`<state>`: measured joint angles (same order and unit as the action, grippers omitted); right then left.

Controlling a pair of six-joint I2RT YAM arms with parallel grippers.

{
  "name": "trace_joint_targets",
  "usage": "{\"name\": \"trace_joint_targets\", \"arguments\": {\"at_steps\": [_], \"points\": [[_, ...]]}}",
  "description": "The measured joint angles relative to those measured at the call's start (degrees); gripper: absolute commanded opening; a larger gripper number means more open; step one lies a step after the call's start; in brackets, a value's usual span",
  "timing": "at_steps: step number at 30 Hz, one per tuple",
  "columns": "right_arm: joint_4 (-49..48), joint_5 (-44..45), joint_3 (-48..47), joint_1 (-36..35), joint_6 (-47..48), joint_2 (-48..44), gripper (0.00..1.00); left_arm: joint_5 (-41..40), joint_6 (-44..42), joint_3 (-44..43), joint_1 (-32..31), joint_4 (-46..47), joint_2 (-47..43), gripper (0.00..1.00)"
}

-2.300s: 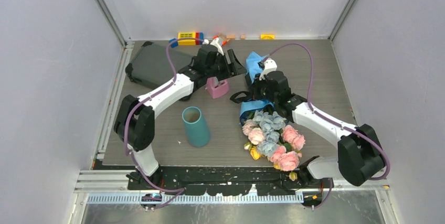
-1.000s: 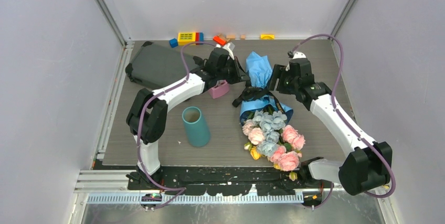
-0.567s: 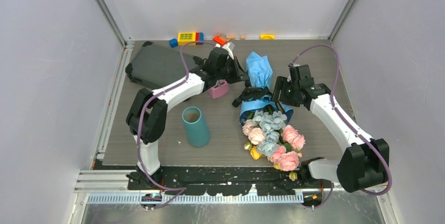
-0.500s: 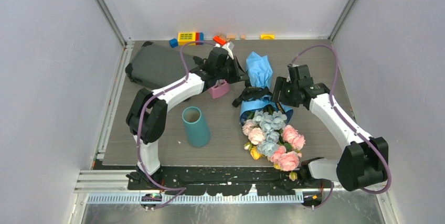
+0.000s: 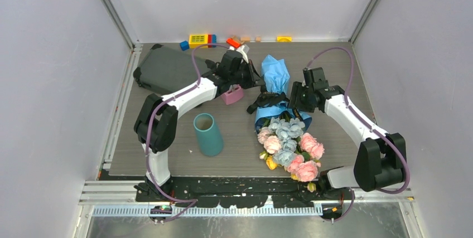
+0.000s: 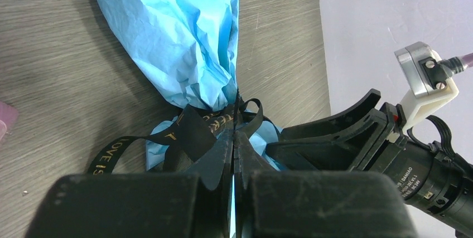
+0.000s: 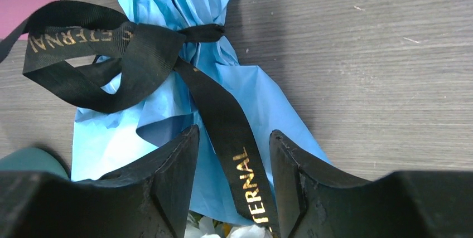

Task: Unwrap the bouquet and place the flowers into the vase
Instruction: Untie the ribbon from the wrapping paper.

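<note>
The bouquet lies on the table, its blue paper wrap pointing to the back and the flowers toward the front. A black ribbon ties the wrap's neck. My left gripper is at the wrap's left side, and in its wrist view the jaws are shut on a fold of the ribbon. My right gripper is open at the right of the tie. It straddles a ribbon tail lettered in gold, with both fingers apart from it. The teal vase stands upright to the left.
A pink metronome stands just beside the left gripper. A dark grey case lies at the back left. Small toy blocks line the back edge. Grey walls close in both sides.
My right arm has swung from the back right down to the bouquet's tie, and its jaws are closing around the ribbon tail. The left arm has held still over the last second.
</note>
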<state>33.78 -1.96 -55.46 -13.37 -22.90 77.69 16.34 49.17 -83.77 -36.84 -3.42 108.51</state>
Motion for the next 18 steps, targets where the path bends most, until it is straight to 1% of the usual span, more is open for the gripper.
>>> {"name": "trace_joint_targets", "arguments": {"at_steps": [2,4,6,7,8,9,10,12,18], "points": [[-1.01,0.0,-0.07,0.0,0.02,0.52,0.5,0.2,0.0,0.0,0.0,0.0,0.0,0.0],[-1.81,0.0,-0.15,0.0,0.02,1.53,0.44,0.24,-0.02,0.0,0.0,0.0,0.0,0.0],[-2.49,0.0,-0.15,0.0,0.13,2.43,0.28,0.31,-0.02,0.0,0.0,-0.02,0.0,0.0],[-2.69,0.0,-0.15,0.0,0.22,2.82,0.24,0.33,-0.07,0.0,0.0,0.0,0.0,0.0],[-2.84,0.11,-0.15,0.0,0.33,3.04,0.16,0.33,-0.11,0.0,0.0,-0.02,0.0,0.0],[-2.95,0.24,-0.15,0.0,0.37,3.08,0.12,0.33,-0.13,0.0,0.0,-0.02,0.0,0.0],[-2.99,0.37,-0.2,0.0,0.61,3.08,0.04,0.33,-0.17,0.0,0.0,-0.04,0.0,0.0],[-3.34,1.31,-0.31,0.0,0.72,3.04,0.01,0.37,-0.39,0.0,0.0,-0.02,0.0,0.0],[-6.67,5.57,-0.13,-0.44,2.21,1.4,0.0,0.92,-2.1,0.0,0.0,-0.09,-0.02,0.0]]}}
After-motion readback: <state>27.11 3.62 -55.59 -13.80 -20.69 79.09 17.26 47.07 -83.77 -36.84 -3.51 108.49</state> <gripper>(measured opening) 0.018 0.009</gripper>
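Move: The ribbon's loose right-hand tail runs between the right hand's open fingers, its nearest part about 1 cm ahead, centred, and 2 cm below. The ribbon knot sits about 3 cm ahead of that hand, 6 cm left and 2 cm lower; the flower heads lie some 14 cm back and 1 cm left, about 5 cm below. From the left hand, the tail is roughly 8 cm back, 11 cm right and 8 cm lower. The right hand eases forward and dips about 1 cm over the blue paper while its fingers close from half open and pinch the ribbon tail just to the right of the knot. Still going forward, to about 3 cm in all, it then rises some 1.5 cm and drifts slightly right with the tail, fingertips tilting up a little, while the left hand stays put with its fingers shut, apparently on another strand of ribbon. ##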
